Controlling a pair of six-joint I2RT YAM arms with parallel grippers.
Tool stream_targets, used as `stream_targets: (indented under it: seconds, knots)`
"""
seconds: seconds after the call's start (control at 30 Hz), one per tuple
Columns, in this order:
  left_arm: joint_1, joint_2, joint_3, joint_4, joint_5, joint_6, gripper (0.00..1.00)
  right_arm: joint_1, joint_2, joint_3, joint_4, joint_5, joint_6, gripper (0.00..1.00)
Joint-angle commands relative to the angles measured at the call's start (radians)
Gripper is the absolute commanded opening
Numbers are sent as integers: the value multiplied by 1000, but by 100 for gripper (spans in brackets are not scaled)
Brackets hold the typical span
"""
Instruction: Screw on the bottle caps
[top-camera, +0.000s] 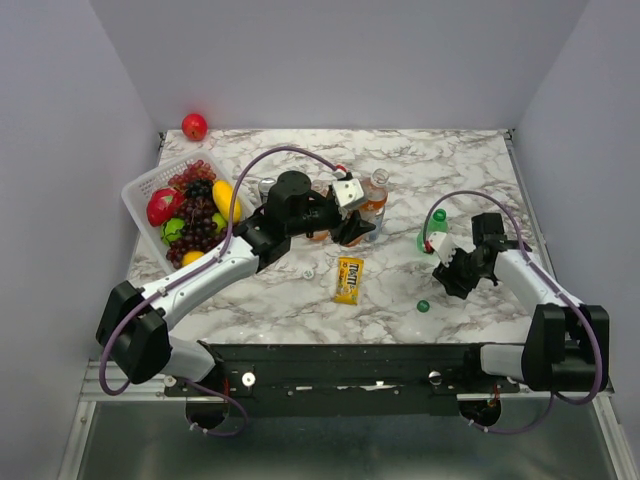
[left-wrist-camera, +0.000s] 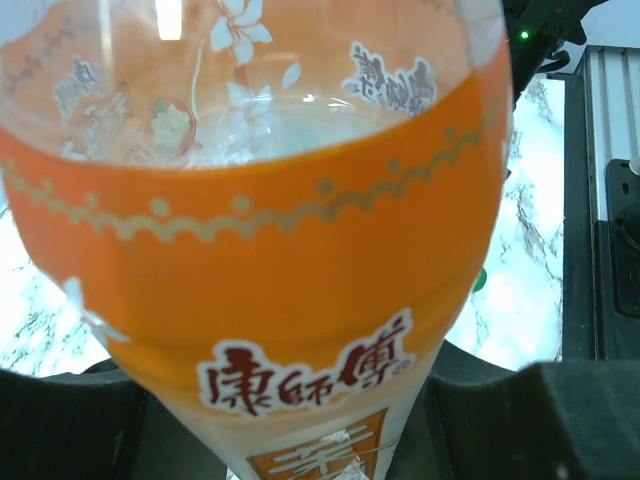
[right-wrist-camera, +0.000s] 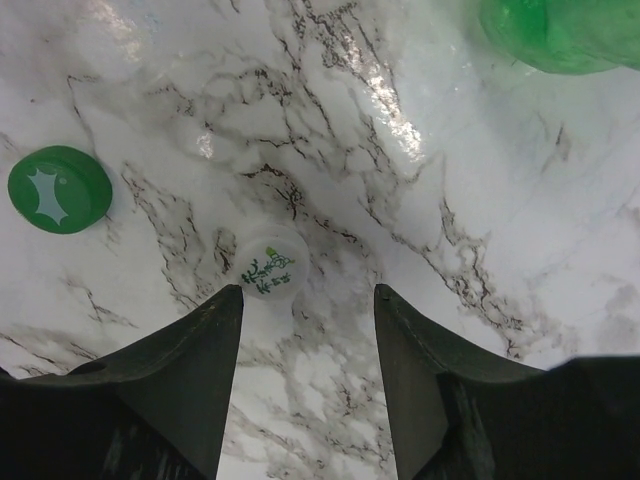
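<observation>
A clear bottle (left-wrist-camera: 300, 300) with an orange label fills the left wrist view, and my left gripper (left-wrist-camera: 310, 410) is shut on its lower body. From above, that bottle (top-camera: 376, 200) stands open-necked at the table's middle beside my left gripper (top-camera: 353, 232). A second orange bottle (top-camera: 318, 232) is mostly hidden behind the arm. My right gripper (right-wrist-camera: 308, 300) hangs open above the marble, holding nothing. A white cap (right-wrist-camera: 266, 262) lies just off its left fingertip. A dark green cap (right-wrist-camera: 60, 189) lies further left, and the green bottle (right-wrist-camera: 560, 30) stands at the upper right. From above, the green bottle (top-camera: 432, 232) is beside my right gripper (top-camera: 452, 266).
A white basket (top-camera: 140, 185) of fruit sits at the left, with a red apple (top-camera: 194, 126) behind it. A silver can (top-camera: 266, 187) stands near the left arm. A yellow snack packet (top-camera: 349, 279) lies mid-table, with a small white cap (top-camera: 308, 271) to its left.
</observation>
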Motion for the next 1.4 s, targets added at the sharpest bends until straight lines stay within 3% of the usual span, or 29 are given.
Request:
stream_targets:
  seconds: [0.0, 0.63, 0.83, 1.03, 1.23, 1.37]
  knots:
    - [-5, 13, 35, 2, -31, -11, 0, -2, 24, -23, -16, -27, -70, 63]
    - [-3, 30, 39, -7, -51, -8, 0, 30, 81, 7, 30, -58, -33, 53]
    - [-3, 33, 38, -7, -51, -4, 0, 51, 78, 0, 26, -64, -30, 44]
    - [-3, 39, 23, 2, -36, 13, 0, 53, 60, 5, -10, -43, -35, 27]
    - [-20, 28, -52, 16, 55, 131, 0, 53, -164, 126, -332, -131, -55, 22]
    - [-29, 36, -131, 117, 122, 136, 0, 54, -255, 353, -644, -249, -30, 22]
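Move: The white cap lies flat on the table almost under the right fingertips, about 2 cm to the left, 1 cm back and 2 cm below. From the right hand, the green cap lies some 8 cm left and 5 cm back, just as low, and the green bottle stands about 10 cm ahead and 5 cm left. From the left hand, high up with the orange bottle in its grip, the white cap is roughly 21 cm right, 4 cm back and 25 cm below. The right hand eases down about 2 cm and a little back and left onto the white cap, closes its half-open fingers to pinch it by the rim, then rises fast by some 9 cm, first slipping back a little, then drifting left. The left hand keeps its hold on the orange bottle, settles slightly, and right at the end sinks faster, about 3 cm in all. ##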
